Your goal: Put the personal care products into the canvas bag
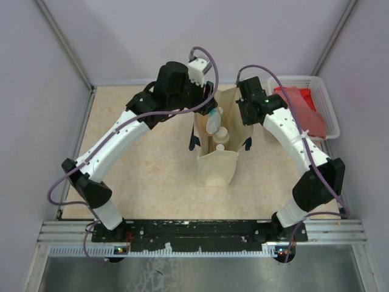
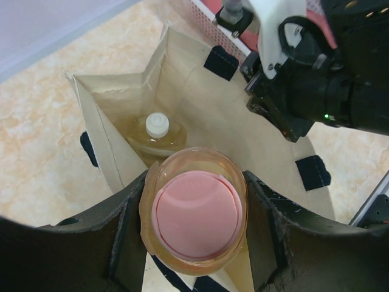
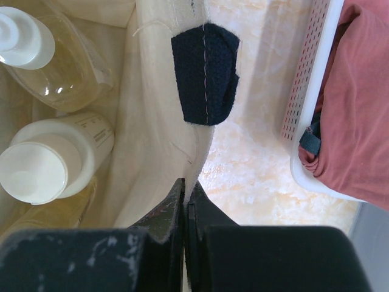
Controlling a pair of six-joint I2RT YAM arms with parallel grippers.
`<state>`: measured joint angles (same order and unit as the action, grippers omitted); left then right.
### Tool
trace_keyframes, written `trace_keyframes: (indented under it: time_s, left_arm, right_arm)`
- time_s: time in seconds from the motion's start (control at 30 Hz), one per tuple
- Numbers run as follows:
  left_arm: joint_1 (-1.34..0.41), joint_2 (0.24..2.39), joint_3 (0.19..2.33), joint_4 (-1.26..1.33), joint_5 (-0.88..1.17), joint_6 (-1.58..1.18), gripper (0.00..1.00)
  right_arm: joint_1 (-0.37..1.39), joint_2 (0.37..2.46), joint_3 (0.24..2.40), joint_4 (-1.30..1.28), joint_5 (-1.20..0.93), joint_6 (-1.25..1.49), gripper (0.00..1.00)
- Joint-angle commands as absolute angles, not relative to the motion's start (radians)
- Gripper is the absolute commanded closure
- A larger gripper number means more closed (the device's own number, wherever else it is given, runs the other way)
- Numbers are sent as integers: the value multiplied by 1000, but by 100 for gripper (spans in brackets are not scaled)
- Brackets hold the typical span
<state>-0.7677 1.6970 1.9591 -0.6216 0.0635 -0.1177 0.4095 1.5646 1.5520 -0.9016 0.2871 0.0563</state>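
Note:
The canvas bag [image 1: 216, 169] stands upright mid-table with its mouth open. My left gripper [image 1: 211, 118] hangs over that mouth, shut on the orange bottle with the pink cap [image 2: 196, 214], cap facing the wrist camera. Below it inside the bag [image 2: 200, 106] lies an amber bottle with a white cap [image 2: 157, 129]. My right gripper [image 3: 185, 196] is shut on the bag's right rim [image 3: 163, 121], just below a navy strap patch [image 3: 205, 73]. The right wrist view also looks down on the amber bottle [image 3: 42, 58] and a cream bottle [image 3: 45, 161] in the bag.
A white plastic basket [image 1: 321, 97] holding a red cloth [image 1: 299, 102] stands at the back right, close to the right arm. In the right wrist view the basket [image 3: 307, 115] sits a short gap of marbled tabletop away from the bag. Grey walls enclose the table.

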Motion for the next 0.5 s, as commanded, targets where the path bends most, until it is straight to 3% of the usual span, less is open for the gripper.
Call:
trace_keyframes:
  time_s: [0.0, 0.47]
  left_arm:
    - [-765, 1673, 1946, -434, 67, -131, 100]
    - [-765, 1708, 1833, -459, -131, -112, 100]
  right_arm:
    - [405, 1536, 1562, -887, 304, 56, 100]
    - [402, 1541, 1575, -909, 353, 57, 100]
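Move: The left hand, holding the pink-capped bottle, is over the canvas bag; the bag's middle lies about 2 cm ahead, 2 cm to the right and some 25 cm below. In the bag, the clear white-capped bottle stands roughly 9 cm ahead and 2 cm to the right, the white bottle about 1 cm ahead and 3 cm to the right, both some 28 cm down. From the right hand the bag's middle is 11 cm left, level fore and aft, 10 cm below. Down, fairly quickly, the left hand sinks about 6.5 cm, easing roughly 2 cm forward late on, and lowers the still-gripped pink-capped bottle into the bag's left side beside the bottles already there. The wrist turns slightly, under 10 degrees, its left side rising. The right hand stays put, keeping its pinch on the bag's right rim. ##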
